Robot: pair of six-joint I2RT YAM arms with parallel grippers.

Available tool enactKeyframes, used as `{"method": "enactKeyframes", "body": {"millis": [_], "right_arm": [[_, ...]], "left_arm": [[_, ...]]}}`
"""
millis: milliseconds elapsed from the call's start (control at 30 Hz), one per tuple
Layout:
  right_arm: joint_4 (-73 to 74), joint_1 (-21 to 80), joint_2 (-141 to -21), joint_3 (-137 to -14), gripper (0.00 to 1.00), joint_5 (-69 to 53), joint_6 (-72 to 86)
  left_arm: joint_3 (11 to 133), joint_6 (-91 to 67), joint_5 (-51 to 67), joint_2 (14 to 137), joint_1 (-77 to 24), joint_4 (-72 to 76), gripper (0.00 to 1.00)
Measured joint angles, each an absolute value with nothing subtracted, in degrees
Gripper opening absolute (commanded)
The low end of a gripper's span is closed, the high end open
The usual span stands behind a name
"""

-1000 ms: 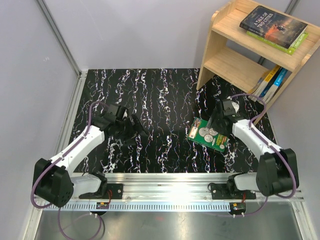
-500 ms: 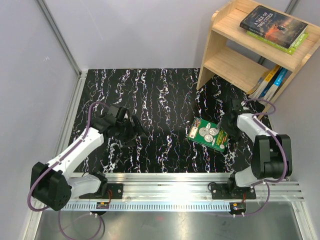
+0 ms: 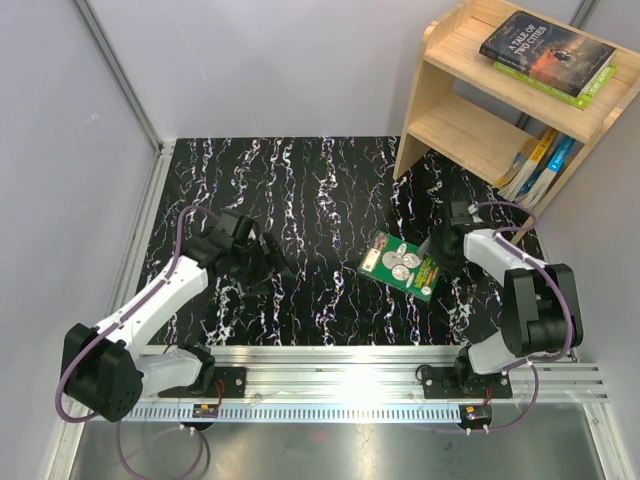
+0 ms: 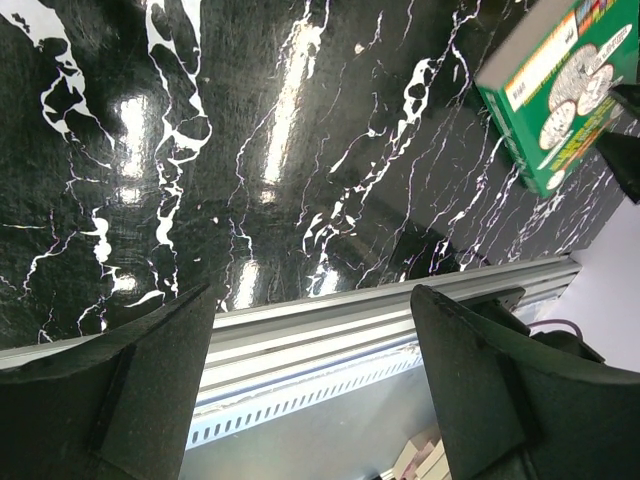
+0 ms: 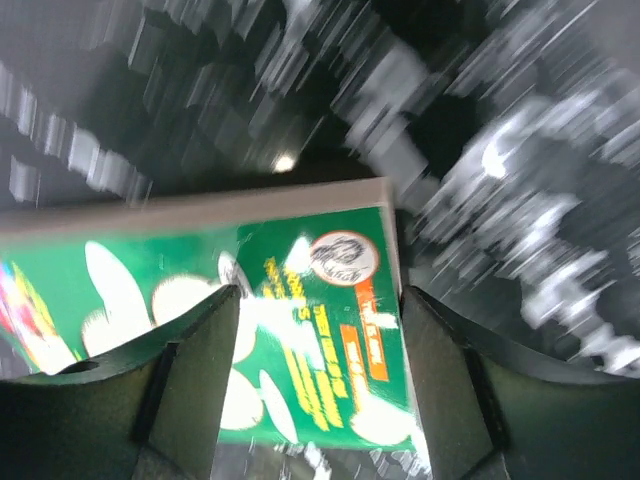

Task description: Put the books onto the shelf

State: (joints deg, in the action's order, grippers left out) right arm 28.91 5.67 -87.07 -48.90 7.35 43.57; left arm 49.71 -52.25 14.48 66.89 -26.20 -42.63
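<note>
A dark green book with silver coins (image 3: 400,265) lies flat on the black marbled table. It shows at the upper right of the left wrist view (image 4: 570,80) and, blurred, in the right wrist view (image 5: 300,300). My right gripper (image 3: 438,252) is open at the book's right edge, its fingers (image 5: 190,380) spread above the cover. My left gripper (image 3: 268,262) is open and empty, well left of the book. The wooden shelf (image 3: 450,120) stands at the back right. A dark book (image 3: 545,45) lies on its top over a lime green one (image 3: 592,85), and more books (image 3: 540,165) lean in the bottom.
An aluminium rail (image 3: 380,365) runs along the table's near edge, also seen in the left wrist view (image 4: 350,330). Grey walls close the back and both sides, with a metal post (image 3: 115,70) at the left. The shelf's middle tier is bare wood.
The green book has slid a little to the left and turned slightly. My right arm folded back, then lowered its gripper to the book's right edge. The left arm has barely moved.
</note>
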Motion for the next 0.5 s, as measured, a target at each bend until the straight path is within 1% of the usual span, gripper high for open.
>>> {"method": "enactKeyframes", "body": {"millis": [267, 433, 500], "right_arm": [[30.41, 23.44, -81.14, -44.93, 0.7, 3.31, 53.71], [30.13, 34.0, -83.55, -46.74, 0.69, 1.39, 56.42], [29.95, 36.29, -83.85, -48.8, 0.7, -0.05, 55.92]], "left_arm": [[48.38, -52.66, 14.81, 68.88, -26.2, -40.6, 0.81], [48.38, -52.66, 15.22, 70.76, -26.2, -39.18, 0.81], [48.38, -52.66, 15.46, 71.57, -26.2, -38.57, 0.81]]}}
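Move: Under and to the left of the right hand lies the green book, flat, its middle about 8 cm left, 3 cm back and only some 2 cm lower, with the hand at its right-hand end. The standing books on the lower shelf are roughly 22 cm right of this hand and 16 cm ahead; the shelf's middle is about 16 cm right and 25 cm ahead. From the left hand, the green book is some 31 cm right, 4 cm ahead and 11 cm down. Sweeping quickly left and somewhat back, about 18 cm across and 7 cm towards its base, the right hand keeps pushing the green book along by its right-hand end towards the left hand. The half-open fingers stay apart as the wrist turns some 20 degrees counter-clockwise and its left side lifts; the left hand just sinks about 2 cm. ##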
